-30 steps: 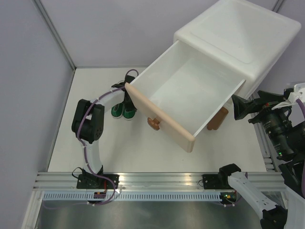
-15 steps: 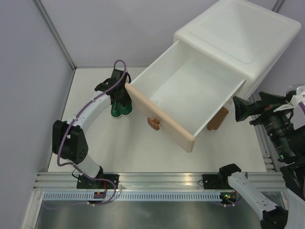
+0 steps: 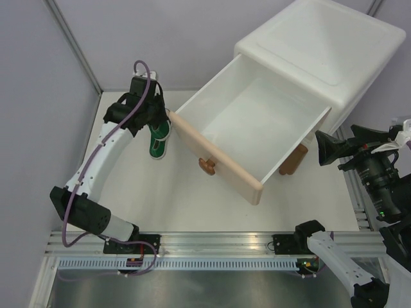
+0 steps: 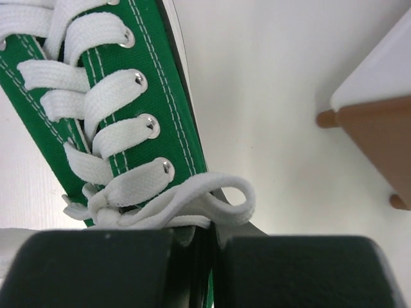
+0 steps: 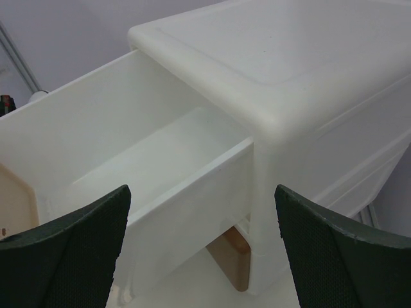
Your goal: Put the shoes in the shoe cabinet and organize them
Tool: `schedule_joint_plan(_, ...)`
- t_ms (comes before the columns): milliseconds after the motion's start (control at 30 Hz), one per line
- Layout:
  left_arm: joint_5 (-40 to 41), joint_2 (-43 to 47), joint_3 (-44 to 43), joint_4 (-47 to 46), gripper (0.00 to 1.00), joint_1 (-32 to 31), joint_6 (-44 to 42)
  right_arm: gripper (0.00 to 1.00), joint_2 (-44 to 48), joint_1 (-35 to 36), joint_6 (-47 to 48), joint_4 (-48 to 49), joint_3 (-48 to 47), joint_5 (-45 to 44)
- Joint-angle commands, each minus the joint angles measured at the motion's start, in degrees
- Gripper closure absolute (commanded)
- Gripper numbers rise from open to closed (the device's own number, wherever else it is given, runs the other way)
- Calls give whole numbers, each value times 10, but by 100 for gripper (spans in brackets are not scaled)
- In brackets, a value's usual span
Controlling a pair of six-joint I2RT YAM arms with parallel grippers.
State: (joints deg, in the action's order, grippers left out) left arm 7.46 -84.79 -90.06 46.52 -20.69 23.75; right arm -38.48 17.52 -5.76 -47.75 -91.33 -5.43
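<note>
A green shoe [image 4: 160, 96] with white laces fills the left wrist view, toe pointing away. My left gripper [image 4: 212, 234] is shut on its rear edge. From above, the left gripper [image 3: 154, 122] holds this green shoe [image 3: 158, 144] just left of the drawer's corner. The white shoe cabinet [image 3: 321, 51] stands at the back right with its upper drawer [image 3: 257, 128] pulled out and nothing in it. The drawer's beige front [image 3: 225, 168] faces my arms. To the right of the cabinet, my right gripper [image 5: 202, 256] is open and holds nothing. No blue shoes are in view.
A bear-shaped knob [image 3: 207, 165] sticks out of the drawer front. A brown foot [image 3: 292, 160] shows under the drawer. A corner of the cabinet [image 4: 379, 128] lies right of the held shoe. Grey walls close the table's left and back sides.
My left arm has stretched out toward the back left and its gripper has risen with the green shoe. Two green shoes showed side by side before; now the held one partly covers the other. The right arm barely moved.
</note>
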Motion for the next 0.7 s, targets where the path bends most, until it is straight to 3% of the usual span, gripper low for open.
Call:
schedule_joint_plan(0,7,59,-104,-12,98,0,-42,4,5,4,-2,-2,-21,-4)
schedule_joint_plan(300,-90,98,-253,-2,98,-20,-61,4,9,3,-7,-6,-20,3)
schedule_joint_plan(500,-117,84,-376,-2,98,-114,-94,4,10,3,-7,-6,-22,9)
schedule_joint_plan(667,-101,75,-398,-2,98,-196,-117,4,13,3,-8,-9,-22,11)
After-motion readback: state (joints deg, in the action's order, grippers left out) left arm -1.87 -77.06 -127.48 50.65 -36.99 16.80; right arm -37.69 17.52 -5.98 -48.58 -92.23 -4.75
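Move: The left hand already holds one green shoe in the air. The middle of the open upper drawer lies about 27 cm to its right, 4 cm back and some 5 cm higher. That drawer's knob is roughly 15 cm right and 13 cm back, and the other green shoe stands about 24 cm below, 3 cm back and 2 cm left. From the right hand the drawer's middle is about 17 cm ahead, 18 cm left and 19 cm below. Left hand, still pinching the green shoe, rises some 30 cm, drawing back and right, tipping up and turning clockwise. ##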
